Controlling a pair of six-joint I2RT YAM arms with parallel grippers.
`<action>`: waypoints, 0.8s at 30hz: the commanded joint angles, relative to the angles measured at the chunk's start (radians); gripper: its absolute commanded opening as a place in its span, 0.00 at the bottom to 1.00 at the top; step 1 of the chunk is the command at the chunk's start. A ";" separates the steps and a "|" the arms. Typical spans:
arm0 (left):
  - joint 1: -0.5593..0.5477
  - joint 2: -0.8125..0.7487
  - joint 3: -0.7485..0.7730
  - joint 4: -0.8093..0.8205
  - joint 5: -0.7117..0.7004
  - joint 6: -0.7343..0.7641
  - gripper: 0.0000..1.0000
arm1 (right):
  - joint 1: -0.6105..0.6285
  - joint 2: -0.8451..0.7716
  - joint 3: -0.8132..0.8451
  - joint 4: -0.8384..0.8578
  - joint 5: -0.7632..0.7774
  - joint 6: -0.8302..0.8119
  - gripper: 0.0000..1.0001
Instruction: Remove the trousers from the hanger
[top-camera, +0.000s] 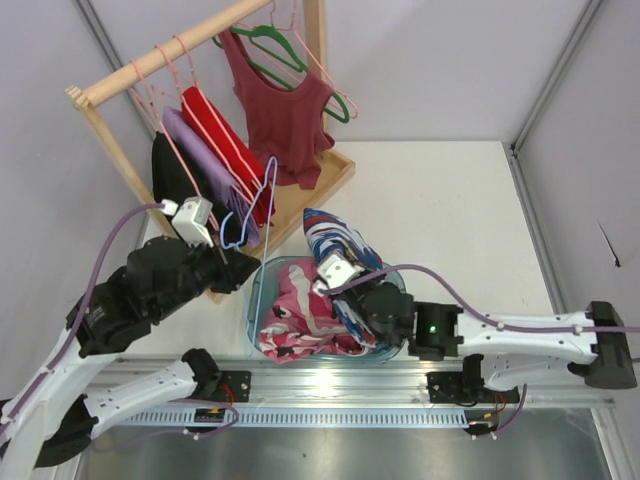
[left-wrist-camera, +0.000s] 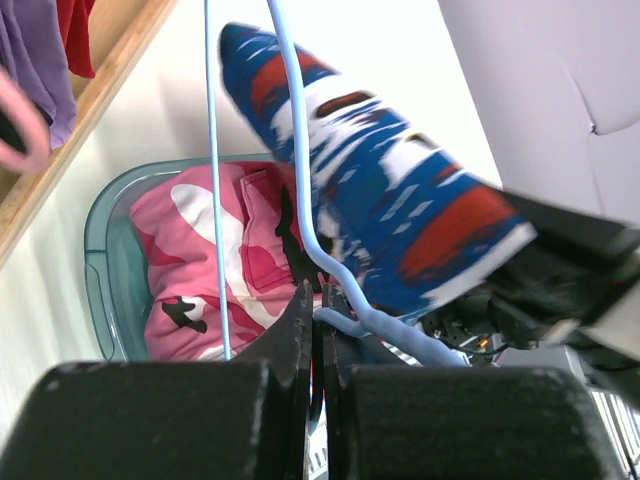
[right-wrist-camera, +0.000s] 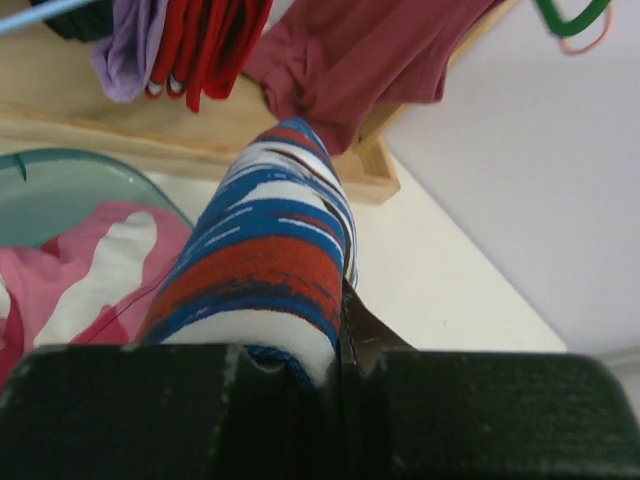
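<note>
My left gripper (left-wrist-camera: 325, 305) is shut on the thin light-blue hanger (left-wrist-camera: 290, 130), pinching its wire between the fingertips. In the top view this hanger (top-camera: 255, 195) rises from my left gripper (top-camera: 232, 255) beside the rack. The royal-blue trousers (top-camera: 338, 240) with white and red patches stand up over the teal basin (top-camera: 262, 285), with my right gripper (top-camera: 335, 283) shut on their middle. In the right wrist view the trousers (right-wrist-camera: 270, 240) run straight out of the closed gripper (right-wrist-camera: 335, 350). From above, hanger and trousers look apart; in the left wrist view the wire crosses in front of the trousers (left-wrist-camera: 400, 190).
A pink-white-black camouflage garment (top-camera: 300, 320) fills the basin. The wooden rack (top-camera: 110, 85) at the back left carries pink hangers, a green hanger (top-camera: 290, 55), a dark-red tank top (top-camera: 285, 110) and red, purple and black garments. Bare table lies to the right (top-camera: 450, 220).
</note>
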 joint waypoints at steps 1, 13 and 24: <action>0.000 -0.016 0.001 0.000 0.004 -0.002 0.00 | 0.039 0.084 0.083 0.052 0.138 0.078 0.00; 0.000 -0.084 -0.074 -0.029 0.030 -0.024 0.00 | 0.059 0.350 0.255 0.100 0.115 0.152 0.00; 0.000 -0.107 -0.096 -0.031 0.023 -0.031 0.00 | 0.073 0.463 0.348 0.143 0.110 0.143 0.00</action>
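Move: The right hand holds the blue-patterned trousers above the tub with the pink garment in it; the tub's middle is some 5 cm to the left, 2 cm ahead and about 25 cm below. The blue hanger, in the left hand, is roughly 15 cm to the right hand's left, level ahead and slightly above; the rack's wooden base is about 20 cm ahead, 16 cm left and 26 cm down. From the left hand the tub lies about 12 cm right, 6 cm ahead and 28 cm below. The right hand, still pinching the trousers, carries them about 10 cm left across the tub, sinking some 5 cm. ##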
